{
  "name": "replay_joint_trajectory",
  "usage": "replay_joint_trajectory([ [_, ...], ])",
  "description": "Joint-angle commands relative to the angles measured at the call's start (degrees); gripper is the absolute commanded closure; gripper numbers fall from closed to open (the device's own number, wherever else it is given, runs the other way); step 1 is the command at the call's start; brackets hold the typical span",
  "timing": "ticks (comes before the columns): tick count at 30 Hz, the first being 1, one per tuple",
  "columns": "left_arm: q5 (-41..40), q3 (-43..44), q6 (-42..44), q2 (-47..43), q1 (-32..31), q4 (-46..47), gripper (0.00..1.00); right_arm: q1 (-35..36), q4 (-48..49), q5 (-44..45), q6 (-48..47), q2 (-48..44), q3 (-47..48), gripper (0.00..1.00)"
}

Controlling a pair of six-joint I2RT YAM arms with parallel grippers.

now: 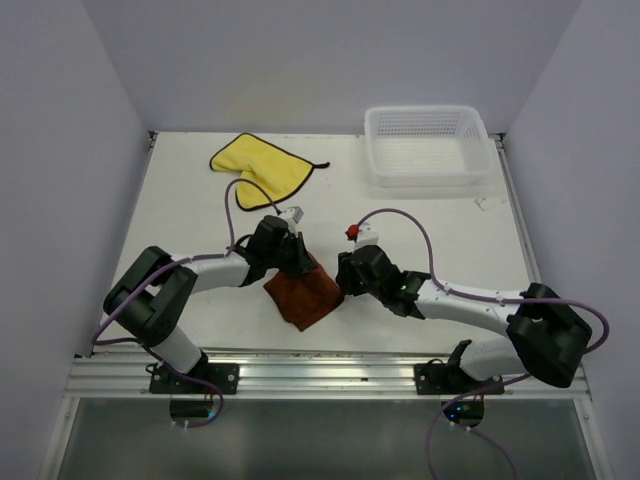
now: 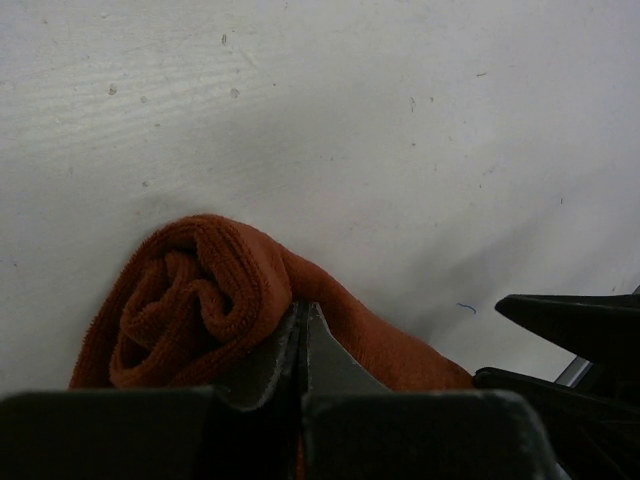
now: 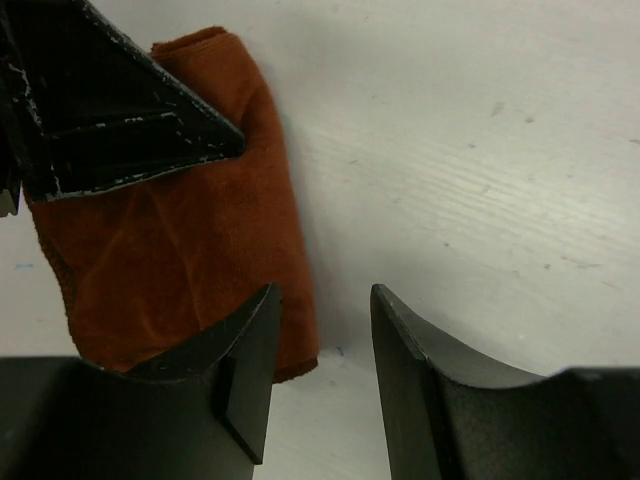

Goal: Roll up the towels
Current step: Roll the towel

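The rust-brown towel [image 1: 303, 292] lies partly rolled on the white table [image 1: 200, 220] between both arms. In the left wrist view its coiled end [image 2: 190, 300] bulges beside my left gripper [image 2: 300, 306], whose jaws are pressed together at the cloth's fold with a sliver of cloth between them. Seen from above, the left gripper [image 1: 297, 257] sits on the towel's far corner. My right gripper [image 3: 324, 292] stands open at the towel's right edge [image 3: 180, 250], nothing between its fingers; from above, the right gripper [image 1: 346, 278] is just right of the cloth. The yellow towel [image 1: 262, 166] lies flat farther back.
A white mesh basket [image 1: 428, 146] stands at the back right. The right gripper's dark fingers [image 2: 570, 320] show at the right edge of the left wrist view. White walls close in the table on both sides and behind.
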Motion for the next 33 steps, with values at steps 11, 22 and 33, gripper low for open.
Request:
replay_joint_trajectory([
  [11, -4.18, -2.85, 1.26, -1.52, 0.07, -4.63, 1.00, -3.95, 15.59, -22.08, 8.28, 10.60, -3.77, 0.54],
  [22, -5.32, -4.00, 0.55, -2.13, 0.07, -4.28, 1.00, -3.95, 18.84, -28.06, 8.72, 10.26, -5.70, 0.95],
  [33, -6.20, -1.89, 1.43, -3.45, 0.07, -6.30, 1.00, -3.95, 6.48, -18.75, 2.76, 4.28, -2.37, 1.00],
])
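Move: The brown towel's near right end, the lower end of its rolled edge, lies about 4 cm left, 3 back and 5 below the open right hand. The roll's far end is some 9 cm left and 6 ahead of that hand; the loose flap's middle is about 11 cm left and 4 back. From the left hand, already shut on the roll, the near end lies roughly 7 cm back and 7 right. The right hand sinks leftward about 5 cm, pinches the roll's near end, then rises slightly; the left keeps hold. ##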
